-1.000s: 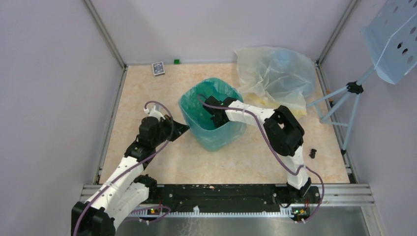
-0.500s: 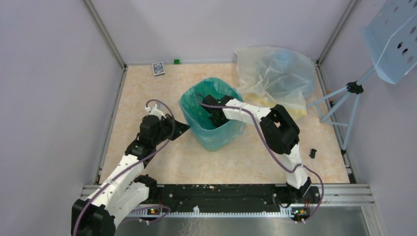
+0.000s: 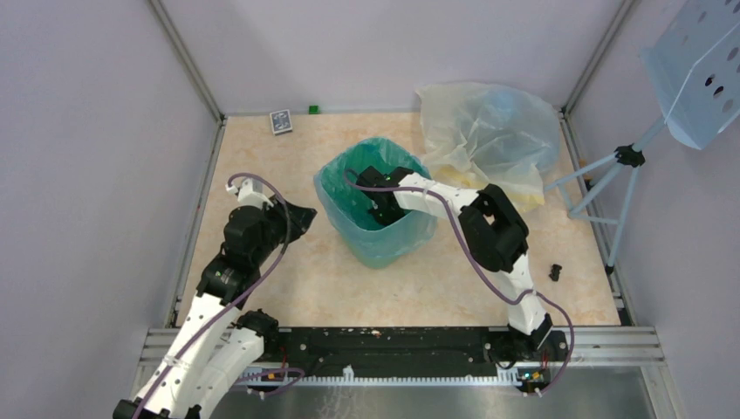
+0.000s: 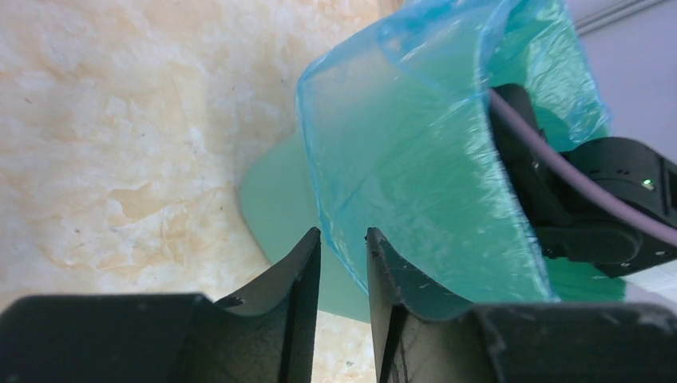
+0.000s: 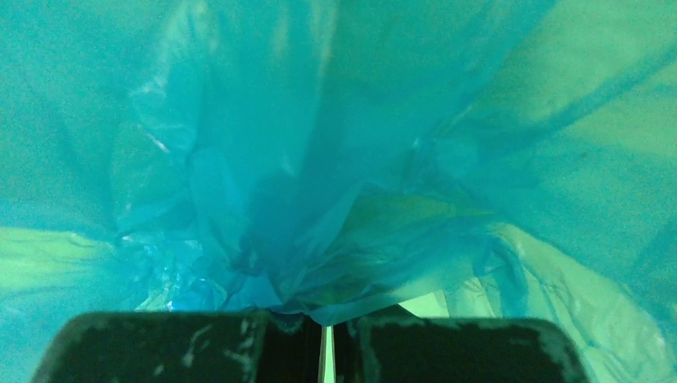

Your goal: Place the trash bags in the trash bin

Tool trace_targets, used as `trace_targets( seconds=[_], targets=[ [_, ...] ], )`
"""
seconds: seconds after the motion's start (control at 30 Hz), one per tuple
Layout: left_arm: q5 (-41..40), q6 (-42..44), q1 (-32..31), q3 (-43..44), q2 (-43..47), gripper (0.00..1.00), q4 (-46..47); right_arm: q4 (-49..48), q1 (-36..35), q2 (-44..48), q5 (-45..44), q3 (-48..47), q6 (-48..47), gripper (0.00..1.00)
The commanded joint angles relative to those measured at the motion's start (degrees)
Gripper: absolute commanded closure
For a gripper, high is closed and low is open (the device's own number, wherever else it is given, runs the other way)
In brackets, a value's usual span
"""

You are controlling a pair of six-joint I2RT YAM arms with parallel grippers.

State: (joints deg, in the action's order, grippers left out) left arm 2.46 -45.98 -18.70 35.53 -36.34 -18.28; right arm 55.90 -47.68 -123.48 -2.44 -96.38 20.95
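Note:
The green trash bin [image 3: 384,246] stands mid-table, and a light blue trash bag [image 3: 330,185] lines it and folds over its rim. In the left wrist view the bag [image 4: 399,175] covers the bin's upper wall, leaving the pale green base [image 4: 275,207] bare. My left gripper [image 3: 307,213] [image 4: 343,233] hangs just left of the bin, open, nothing between its fingers. My right gripper [image 3: 377,202] [image 5: 327,319] is down inside the bin, shut, with crumpled blue film [image 5: 319,199] bunched against its tips. More trash bags [image 3: 489,131], pale yellowish and light blue, lie piled at the back right.
A small dark card box [image 3: 280,121] and a green cube [image 3: 312,109] sit by the back wall. A tripod [image 3: 611,192] carrying a perforated panel [image 3: 698,70] stands at the right rail. A small black part [image 3: 555,271] lies near the right edge.
My left gripper has opened, let go of the bag at the bin's left rim and drawn back to the left. My right gripper has stayed shut inside the bin.

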Motion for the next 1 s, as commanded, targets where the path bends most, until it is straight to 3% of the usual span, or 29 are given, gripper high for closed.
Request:
trace_targets(
  seconds=[0.0, 0.4, 0.73, 0.97],
  targets=[
    [-4.54, 5.15, -0.07, 6.12, 0.57, 0.66, -4.42, -5.19, -0.14, 3.76, 3.90, 1.61, -1.35, 1.00],
    [0.10, 6.53, -0.11, 10.37, -1.14, 0.56, -4.05, -5.82, -0.18, 15.13, 7.53, 1.52, -1.35, 1.00],
    [2.45, 8.03, -0.11, 11.50, -2.52, 0.47, -4.65, 0.08, -0.13, 21.30, 5.58, -10.44, -4.19, 1.00],
    [2.85, 10.52, -0.06, 16.34, -4.65, 0.35, -7.70, 3.11, 0.14, 26.56, -1.51, -16.09, -8.45, 1.00]
  ],
)
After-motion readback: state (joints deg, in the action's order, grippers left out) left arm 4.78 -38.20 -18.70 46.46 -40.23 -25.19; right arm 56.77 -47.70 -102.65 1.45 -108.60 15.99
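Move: The right hand, fingers shut and pointing down, is near the floor of the trash bin against the blue bag lining. The bin's middle is about 10 cm above it, some 4 cm left and 2 cm ahead. The white bag lies about 18 cm ahead and 23 cm right of that hand, 3 cm higher. From the left hand, hovering outside the rim, the bin's middle is about 5 cm ahead, 12 cm right and 9 cm lower. The right fingertips come free of the blue bag at the bottom of the bin and, still shut, rise out through the mouth, slowly at first and then fast, by some 20 cm. They drift a little left as the fingers swing about 30 degrees forward and left. Outside the rim the left hand lifts 4 cm, then hangs there while its half-parted fingers keep opening. ##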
